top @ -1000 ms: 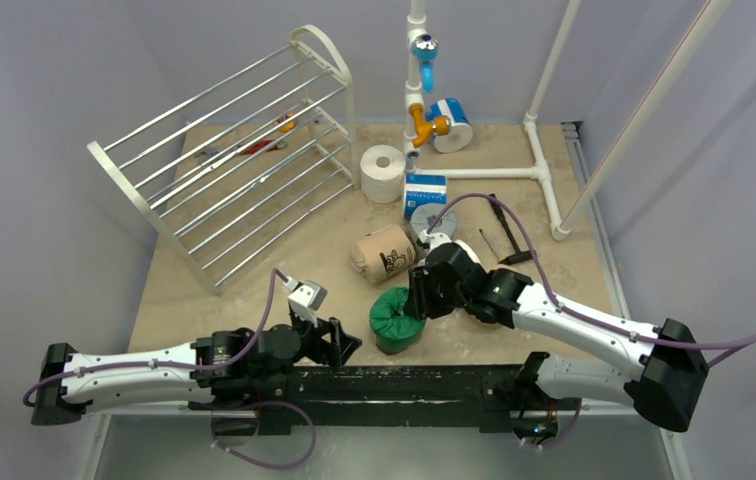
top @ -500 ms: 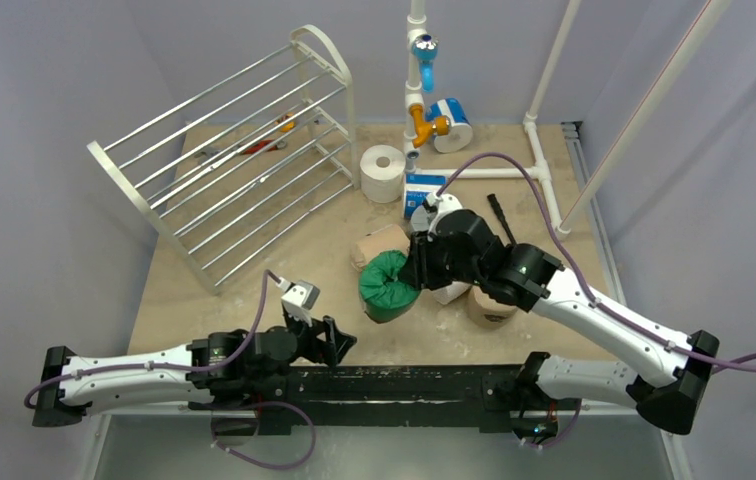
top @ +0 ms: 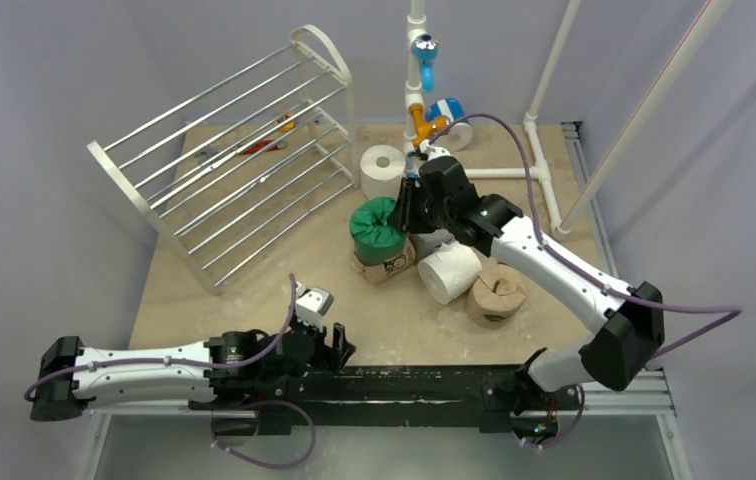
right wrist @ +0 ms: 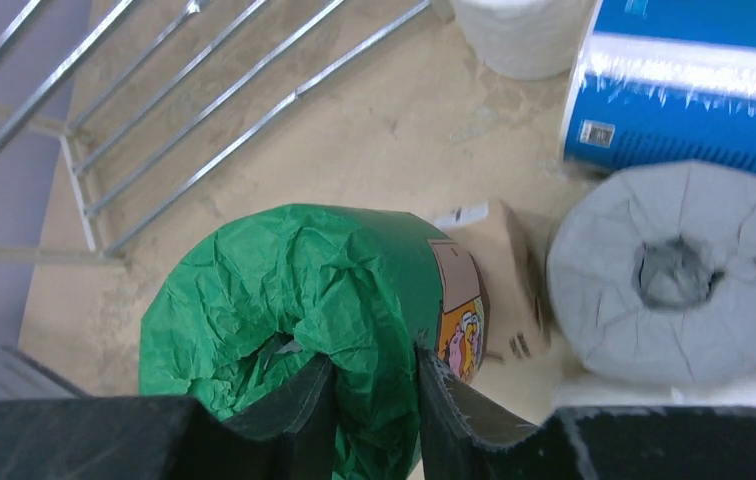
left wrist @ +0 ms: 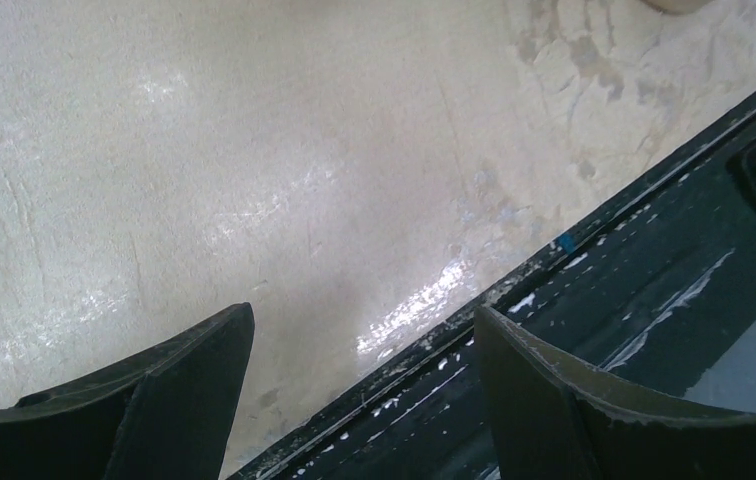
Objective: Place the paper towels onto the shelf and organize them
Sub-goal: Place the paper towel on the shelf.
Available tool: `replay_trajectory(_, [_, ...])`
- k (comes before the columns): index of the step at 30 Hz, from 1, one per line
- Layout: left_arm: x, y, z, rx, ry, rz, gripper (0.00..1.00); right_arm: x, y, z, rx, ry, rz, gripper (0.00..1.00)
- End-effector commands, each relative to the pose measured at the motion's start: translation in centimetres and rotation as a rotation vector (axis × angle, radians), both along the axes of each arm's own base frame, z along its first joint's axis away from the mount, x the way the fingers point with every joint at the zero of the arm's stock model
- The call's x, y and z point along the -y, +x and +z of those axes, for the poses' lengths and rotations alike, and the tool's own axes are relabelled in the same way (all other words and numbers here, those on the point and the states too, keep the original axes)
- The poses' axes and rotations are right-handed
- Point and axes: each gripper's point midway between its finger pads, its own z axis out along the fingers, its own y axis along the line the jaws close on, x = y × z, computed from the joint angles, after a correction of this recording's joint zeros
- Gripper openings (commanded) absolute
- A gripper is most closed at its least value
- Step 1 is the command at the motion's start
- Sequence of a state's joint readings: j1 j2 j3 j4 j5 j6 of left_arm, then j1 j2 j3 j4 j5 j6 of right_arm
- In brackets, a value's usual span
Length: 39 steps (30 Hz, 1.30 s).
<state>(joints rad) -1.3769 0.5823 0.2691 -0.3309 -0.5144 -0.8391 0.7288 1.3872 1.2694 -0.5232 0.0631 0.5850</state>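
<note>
My right gripper [top: 403, 213] [right wrist: 372, 362] is shut on the wall of a green-wrapped paper towel roll [top: 375, 229] [right wrist: 304, 310], one finger inside its core and one outside. The roll hangs above a printed tan roll [top: 386, 266] [right wrist: 499, 270]. The white-framed shelf [top: 222, 165] with silver rods [right wrist: 204, 110] lies to the left of it. Around it lie a grey roll [right wrist: 674, 270], a blue-white pack [right wrist: 689, 90], white rolls [top: 382, 171] [top: 449, 272] and a tan roll [top: 496, 295]. My left gripper [top: 334, 346] [left wrist: 364, 320] is open and holds nothing, low over the table's near edge.
A white pipe frame [top: 416, 90] with blue and orange fittings stands at the back, and another blue-white roll [top: 451, 110] lies behind it. Small orange-handled tools [top: 276, 130] lie under the shelf. A black rail [top: 404, 385] [left wrist: 654, 270] runs along the near edge.
The right arm has lifted the green roll from near the front and carried it back and left, closer to the shelf, uncovering a white and a tan roll. The left arm shifted slightly.
</note>
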Motion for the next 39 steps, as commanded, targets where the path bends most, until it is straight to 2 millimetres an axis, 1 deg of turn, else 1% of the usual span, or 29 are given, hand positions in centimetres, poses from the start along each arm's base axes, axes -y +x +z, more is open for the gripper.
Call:
replay_trajectory(1, [1.6,-0.2,0.6,0.013,0.009,-0.056,0.8,-2.9,4.4,6.7,0.147,0.199,-0.013,0.23])
replay_trajectory(4, [2.3,-0.2,0.0,0.014,0.034,-0.069,0.8,-4.1,6.6,7.2,0.159,0.22,-0.026,0.23])
replay_trajectory(6, [2.7,-0.1,-0.3,0.018,0.043,-0.076,0.8,-4.9,8.0,7.2,0.157,0.229,-0.033,0.23])
replay_trajectory(8, [3.0,0.0,-0.5,0.024,0.033,-0.077,0.8,-5.5,9.2,7.0,0.155,0.231,-0.04,0.23])
replay_trajectory(10, [3.1,0.0,-0.2,0.035,0.013,-0.08,0.8,-6.2,9.9,7.0,0.151,0.241,-0.023,0.23])
replay_trajectory(14, [2.2,0.6,-0.1,0.065,-0.01,-0.045,0.8,-7.0,11.6,6.3,0.139,0.234,-0.019,0.23])
replay_trajectory(18, [1.4,1.0,0.1,0.076,-0.064,0.005,0.8,-7.1,13.4,5.3,0.133,0.222,-0.032,0.22])
replay_trajectory(22, [0.7,1.4,0.0,0.084,-0.119,0.053,0.8,-7.6,14.7,4.1,0.122,0.227,-0.033,0.23])
replay_trajectory(24, [-0.3,1.8,-0.3,0.091,-0.088,0.085,0.8,-7.9,15.4,3.4,0.118,0.23,-0.034,0.23])
replay_trajectory(27, [-1.2,2.1,-0.3,0.09,-0.061,0.121,0.8,-8.3,16.3,2.4,0.109,0.237,-0.04,0.22])
replay_trajectory(31, [-2.2,2.0,-1.5,0.042,-0.031,0.176,0.8,-8.9,17.4,1.2,0.093,0.263,-0.054,0.22])
replay_trajectory(33, [-2.5,1.8,-2.1,0.023,-0.032,0.19,0.8,-9.1,17.6,0.6,0.085,0.272,-0.054,0.22])
replay_trajectory(39, [-2.5,1.9,-2.1,0.022,-0.021,0.198,0.8,-9.5,17.7,0.0,0.068,0.335,-0.083,0.23])
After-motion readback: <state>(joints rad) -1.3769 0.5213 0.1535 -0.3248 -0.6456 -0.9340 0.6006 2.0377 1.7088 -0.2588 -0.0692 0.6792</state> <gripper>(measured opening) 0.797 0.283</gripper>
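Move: The right hand still grips the green paper towel by its rim. From it, the shelf's near right corner lies about 21 cm ahead, 8 cm left and 20 cm below. The standing white roll beside that corner is 22 cm ahead and 3 cm left, the blue roll 16 cm ahead and 7 cm right, and the brown roll almost underneath, all roughly 17 cm down. From the empty left hand the corner is some 46 cm ahead, 2 cm right and 5 cm below. Forward and to the left, first nearly level and then sinking, the right hand carries the green towel away from above the brown roll to the shelf's near right end, some 16 cm out, 8 cm left and finally 6 cm lower. Its pinch on the rim stays shut while the wrist rolls slightly, left side up. The open left hand bobs a few centimetres over the table's near edge, ending a little lower and farther left. ##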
